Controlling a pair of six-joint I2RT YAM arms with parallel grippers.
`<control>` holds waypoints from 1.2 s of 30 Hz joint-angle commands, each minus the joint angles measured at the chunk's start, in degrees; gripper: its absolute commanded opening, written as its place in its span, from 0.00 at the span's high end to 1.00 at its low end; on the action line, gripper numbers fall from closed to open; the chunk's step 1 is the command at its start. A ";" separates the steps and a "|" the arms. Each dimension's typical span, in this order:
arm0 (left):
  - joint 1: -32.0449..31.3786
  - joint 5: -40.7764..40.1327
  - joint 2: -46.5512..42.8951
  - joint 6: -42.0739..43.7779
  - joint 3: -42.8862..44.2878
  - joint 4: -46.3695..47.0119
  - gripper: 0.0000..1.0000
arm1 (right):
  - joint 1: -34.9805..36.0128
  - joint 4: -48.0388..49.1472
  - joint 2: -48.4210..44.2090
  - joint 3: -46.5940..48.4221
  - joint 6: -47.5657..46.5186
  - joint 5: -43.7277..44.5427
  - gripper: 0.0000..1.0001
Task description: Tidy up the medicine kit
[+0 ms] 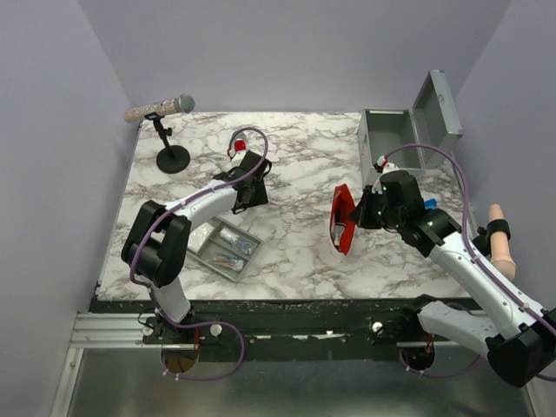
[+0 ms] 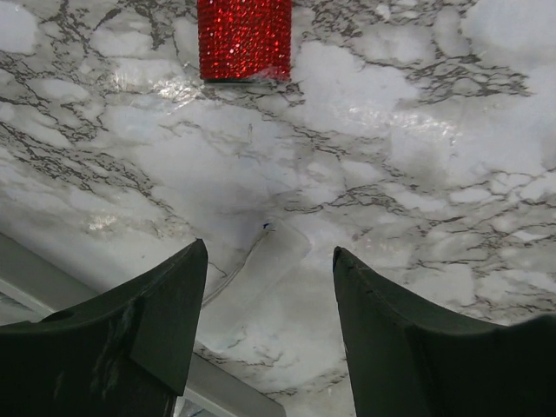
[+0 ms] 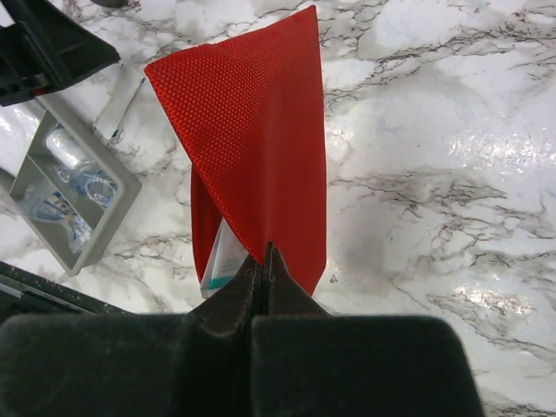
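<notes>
The medicine kit (image 1: 395,139) is a grey metal box at the back right with its lid (image 1: 439,109) swung up. My right gripper (image 3: 263,252) (image 1: 354,213) is shut on the edge of a red mesh pouch (image 3: 252,130) (image 1: 340,219), which hangs above the marble with a white and teal packet (image 3: 217,261) showing inside. My left gripper (image 2: 269,249) (image 1: 252,193) stands open just over the table, astride a clear plastic packet (image 2: 261,278) and not touching it. A red glittery cylinder (image 2: 245,39) (image 1: 236,144) stands just beyond it.
A shallow grey tray (image 1: 201,254) (image 3: 109,213) with several small items lies near the front left, close behind my left gripper. A microphone on a black stand (image 1: 172,156) is at the back left. A skin-coloured dummy hand (image 1: 500,236) stands off the table's right edge.
</notes>
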 commanded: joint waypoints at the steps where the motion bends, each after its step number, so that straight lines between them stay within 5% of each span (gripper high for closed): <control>1: 1.13 0.68 2.75 2.08 -0.51 -1.53 0.30 | -0.08 2.10 -1.61 -0.94 0.47 -3.41 0.99; 11: 1.39 1.30 6.52 5.51 0.01 -3.55 0.39 | -0.08 2.97 -1.27 -2.00 1.17 -4.30 0.99; 24: 1.39 9.82 7.50 4.46 0.71 0.31 0.99 | -0.08 2.62 -1.00 -1.65 0.91 -3.33 0.99; 36: 1.22 22.03 -5.32 -1.69 -1.65 12.52 1.00 | -0.08 1.48 0.40 0.64 2.22 -2.63 0.99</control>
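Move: The clear packet lies flat under the left hand's open fingers, its middle about 3 cm back and 6 cm below. The grey tray is some 12 cm back and 10 cm left of that hand, and the red glitter tube about 18 cm ahead and 4 cm left. From the right hand, which holds the open red pouch, the packet is roughly 31 cm left, 4 cm ahead and 16 cm lower. Left hand sinks about 5 cm, shuts its fingers on the packet's end, then goes right, rising some 3 cm. ##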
